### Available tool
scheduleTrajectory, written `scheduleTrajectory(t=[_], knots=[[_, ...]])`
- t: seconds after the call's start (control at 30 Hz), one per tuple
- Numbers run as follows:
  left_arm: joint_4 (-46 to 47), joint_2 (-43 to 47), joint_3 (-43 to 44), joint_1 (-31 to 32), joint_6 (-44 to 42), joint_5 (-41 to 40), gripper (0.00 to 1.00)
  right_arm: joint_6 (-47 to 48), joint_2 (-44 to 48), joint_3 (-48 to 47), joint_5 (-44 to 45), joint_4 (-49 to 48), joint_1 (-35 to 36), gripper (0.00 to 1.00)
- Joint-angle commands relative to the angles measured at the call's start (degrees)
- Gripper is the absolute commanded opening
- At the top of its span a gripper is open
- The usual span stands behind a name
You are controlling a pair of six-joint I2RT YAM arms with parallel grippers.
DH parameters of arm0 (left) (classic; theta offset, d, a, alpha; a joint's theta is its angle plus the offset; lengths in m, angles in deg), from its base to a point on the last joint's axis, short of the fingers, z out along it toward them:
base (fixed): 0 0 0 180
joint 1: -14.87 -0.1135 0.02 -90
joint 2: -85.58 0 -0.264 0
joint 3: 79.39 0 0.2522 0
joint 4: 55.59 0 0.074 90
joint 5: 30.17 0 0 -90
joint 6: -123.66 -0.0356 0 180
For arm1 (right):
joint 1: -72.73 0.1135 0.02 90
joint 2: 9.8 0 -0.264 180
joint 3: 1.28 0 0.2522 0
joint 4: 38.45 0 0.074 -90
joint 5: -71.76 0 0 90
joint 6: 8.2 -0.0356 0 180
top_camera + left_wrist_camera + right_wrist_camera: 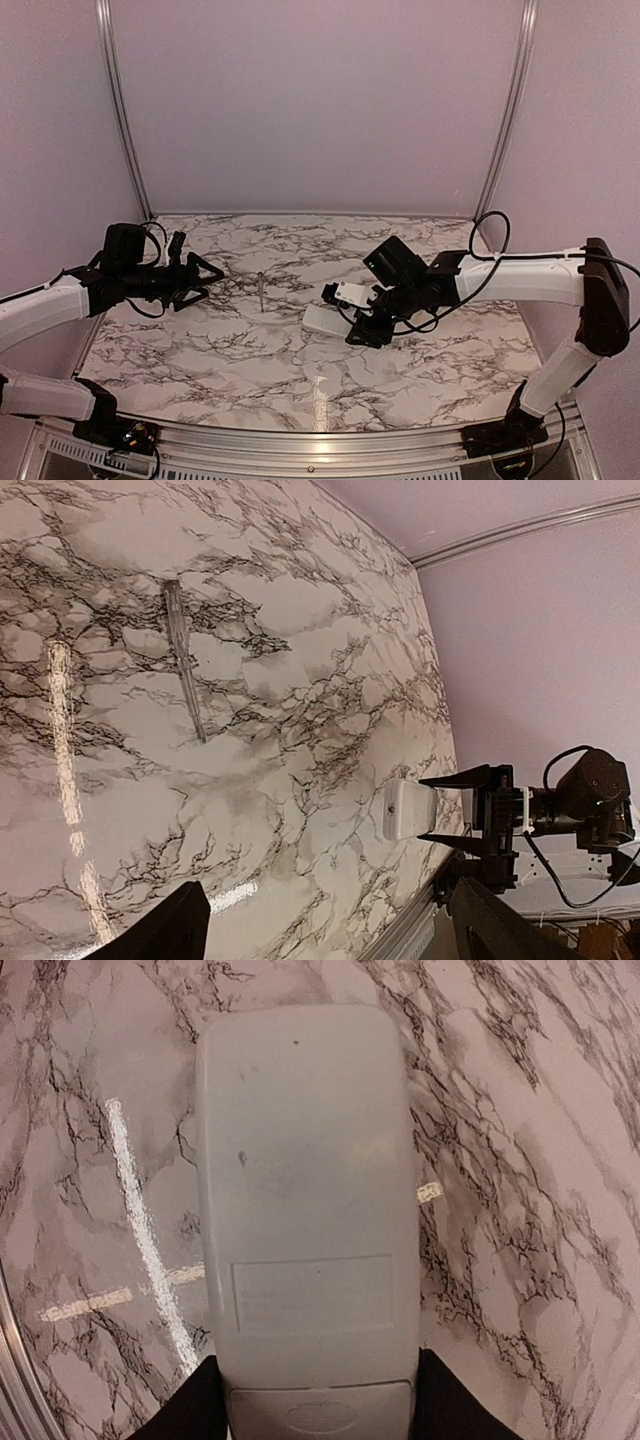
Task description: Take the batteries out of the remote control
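The white remote control (pixel 305 1190) is held up above the marble table, back side up, with its battery cover (pixel 320 1412) closed. My right gripper (pixel 318 1405) is shut on the remote's cover end, one dark finger against each long side. From above, the remote control (pixel 320 320) sits right of centre with the right gripper (pixel 362 328) at its near-right end. My left gripper (pixel 208 279) hangs open at the table's left side, well away from the remote, with nothing between its fingers. In the left wrist view the remote control (pixel 408 810) shows far off. The batteries are hidden.
A slim grey pointed tool (pixel 260 290) lies on the marble table (pixel 250 370) between the two grippers, also seen as the tool (pixel 185 660) in the left wrist view. Purple walls with metal rails close the back and sides.
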Motion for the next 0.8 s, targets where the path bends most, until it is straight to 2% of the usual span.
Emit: scheduleTrajectory(t=[0.0, 0.13, 0.27, 0.33, 0.77], knots=[[9.1, -5.0, 1.2, 4.5, 3.9, 3.3, 0.88, -1.0, 1.8, -4.2, 0.5, 2.4, 0.3, 0.51], [12.4, -10.9, 4.6, 9.4, 5.1, 3.7, 0.85, -0.7, 1.8, -5.7, 0.7, 3.5, 0.3, 0.52], [16.5, -17.7, 7.9, 13.0, 6.5, 5.8, 0.69, -1.0, 2.3, -6.5, 0.4, 4.1, 0.3, 0.52], [19.2, -20.4, 8.9, 14.5, 7.7, 6.9, 0.65, -1.4, 2.9, -6.5, 0.1, 4.1, 0.3, 0.52], [27.5, -33.5, 17.7, 21.0, 11.4, 13.9, 0.63, -1.9, 6.5, -5.2, -3.0, 2.8, 0.3, 0.52]])
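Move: The remote control, already off the table in the right hand's grip, has its middle about 26 cm to the left hand's right, 3 cm nearer the base and roughly 8 cm lower; from the right hand it is some 6 cm to the left and 2 cm ahead, at grip height. A thin rod on the table lies about 12 cm ahead of the left hand, 9 cm to its right and 14 cm below. The remote is carried up about 5 cm by the right hand, which keeps its pinch near the battery-cover end and tips the free left end slightly upward. Meanwhile the left hand sweeps some 17 cm to its right towards that free end, turning about 25 degrees clockwise and partly closing its fingers, which stay apart around the tip; whether they touch cannot be seen. ##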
